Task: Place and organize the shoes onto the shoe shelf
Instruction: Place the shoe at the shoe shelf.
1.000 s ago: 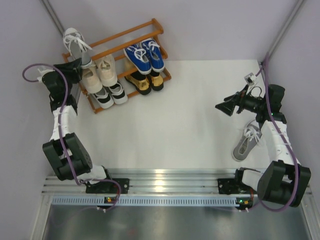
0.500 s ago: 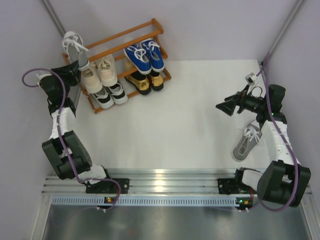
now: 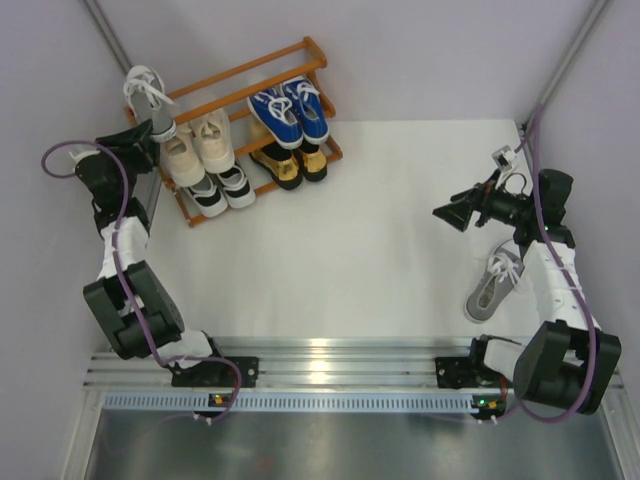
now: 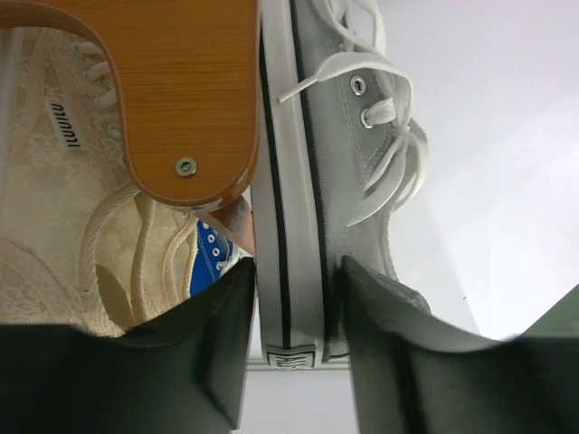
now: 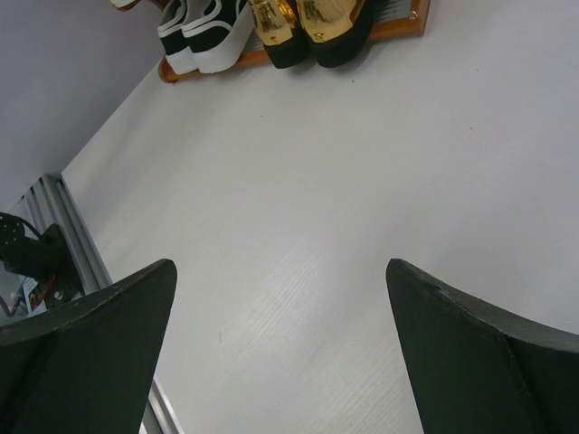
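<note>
My left gripper (image 3: 148, 133) (image 4: 297, 267) is shut on the heel of a grey sneaker (image 3: 146, 92) (image 4: 335, 136) with white laces, a finger hugging each side of its white sole. It holds that shoe at the left end of the orange-brown shoe shelf (image 3: 250, 70), right beside the shelf's rounded end board (image 4: 172, 81). On the shelf sit beige lace-ups (image 3: 195, 145), blue sneakers (image 3: 290, 112), gold loafers (image 3: 288, 162) and black-and-white sneakers (image 3: 222, 188). The other grey sneaker (image 3: 490, 285) lies on the table under my right arm. My right gripper (image 3: 446, 215) (image 5: 280, 271) hangs open and empty above the bare table.
The purple left wall stands close behind my left arm and the shelf's left end. The right wall runs close behind my right arm. A metal rail (image 3: 320, 360) crosses the near table edge. The right wrist view shows the gold loafers (image 5: 308, 23) and black-and-white sneakers (image 5: 204, 32) far ahead.
My left gripper has carried the grey sneaker a little toward me and left along the shelf's left end. The right arm has stayed still and open.
</note>
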Robot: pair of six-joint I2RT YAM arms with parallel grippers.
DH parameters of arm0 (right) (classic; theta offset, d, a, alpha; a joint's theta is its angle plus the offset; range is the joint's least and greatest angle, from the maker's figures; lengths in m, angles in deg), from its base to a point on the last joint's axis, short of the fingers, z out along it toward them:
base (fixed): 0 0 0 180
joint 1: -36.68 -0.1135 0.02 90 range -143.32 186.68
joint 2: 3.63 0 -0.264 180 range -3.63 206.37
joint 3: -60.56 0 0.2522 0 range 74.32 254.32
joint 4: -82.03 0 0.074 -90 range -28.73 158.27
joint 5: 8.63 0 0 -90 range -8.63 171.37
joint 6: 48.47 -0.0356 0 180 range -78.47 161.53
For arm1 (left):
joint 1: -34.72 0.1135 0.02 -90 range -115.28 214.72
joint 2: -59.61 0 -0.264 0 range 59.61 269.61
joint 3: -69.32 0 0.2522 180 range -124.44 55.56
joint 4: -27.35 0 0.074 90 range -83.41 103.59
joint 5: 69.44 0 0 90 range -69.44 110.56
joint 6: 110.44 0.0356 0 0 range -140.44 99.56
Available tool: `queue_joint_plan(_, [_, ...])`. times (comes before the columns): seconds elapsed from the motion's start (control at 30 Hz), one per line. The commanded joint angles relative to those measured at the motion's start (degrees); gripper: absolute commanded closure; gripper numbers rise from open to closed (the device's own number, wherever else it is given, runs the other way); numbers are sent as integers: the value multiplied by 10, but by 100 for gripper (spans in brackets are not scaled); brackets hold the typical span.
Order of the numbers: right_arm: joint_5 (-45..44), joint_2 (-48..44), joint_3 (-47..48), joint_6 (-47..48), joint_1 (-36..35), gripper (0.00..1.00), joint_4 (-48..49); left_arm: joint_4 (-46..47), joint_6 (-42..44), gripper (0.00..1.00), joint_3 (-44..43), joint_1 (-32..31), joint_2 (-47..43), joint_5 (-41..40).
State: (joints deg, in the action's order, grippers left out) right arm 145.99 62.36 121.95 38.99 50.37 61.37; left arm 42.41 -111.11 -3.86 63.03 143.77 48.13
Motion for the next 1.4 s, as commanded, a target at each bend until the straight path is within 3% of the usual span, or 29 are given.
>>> queue_joint_plan(0.0, [16,-8,1,12,8,1,14,65,-17,47,-3,8,-27,11])
queue_joint_plan(0.47, [23,-13,-1,4,13,1,20,67,-33,17,83,12,-105,28])
queue_joint_plan(0.8, [26,-18,-2,4,20,1,22,52,-25,14,108,16,-145,48])
queue_joint_plan(0.87, [22,-19,0,19,21,0,14,34,1,14,113,16,-175,57])
queue_joint_plan(1.0, [-9,-22,36,112,26,1,-90,-70,114,12,113,17,-253,85])
queue_joint_plan(1.1, [-41,-28,58,171,35,1,-139,-171,246,11,135,11,-329,90])
queue_joint_plan(1.37, [-230,-14,110,265,64,1,-297,-244,383,2,244,-100,-443,126])
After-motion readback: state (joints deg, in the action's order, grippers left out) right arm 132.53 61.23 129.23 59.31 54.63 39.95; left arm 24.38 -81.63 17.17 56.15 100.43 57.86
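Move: The grey shoe, pinched at its heel, lies on the left end of the rack's top tier, its middle about 8 cm ahead, 2 cm left and 3 cm above the left hand. The nearer cream shoe is level ahead, 5 cm right and 11 cm below; the black-and-white pair 7 cm back, 11 cm right, 22 cm below. From the right hand, that grey shoe is 22 cm ahead, 70 cm left, 14 cm up; the last grey shoe 16 cm back, 18 cm right, 18 cm below. The grey shoe's heel comes free as the left fingers spread from partly open to wide. The left hand lifts about 1 cm and backs off, slowly then fast, some 16 cm back and 14 cm right, rising again before dipping to its first height and rolling left side up about 30 degrees. Late on, the right hand, open, swings 5 cm right towards the last grey shoe, sinking slightly and turning clockwise. ##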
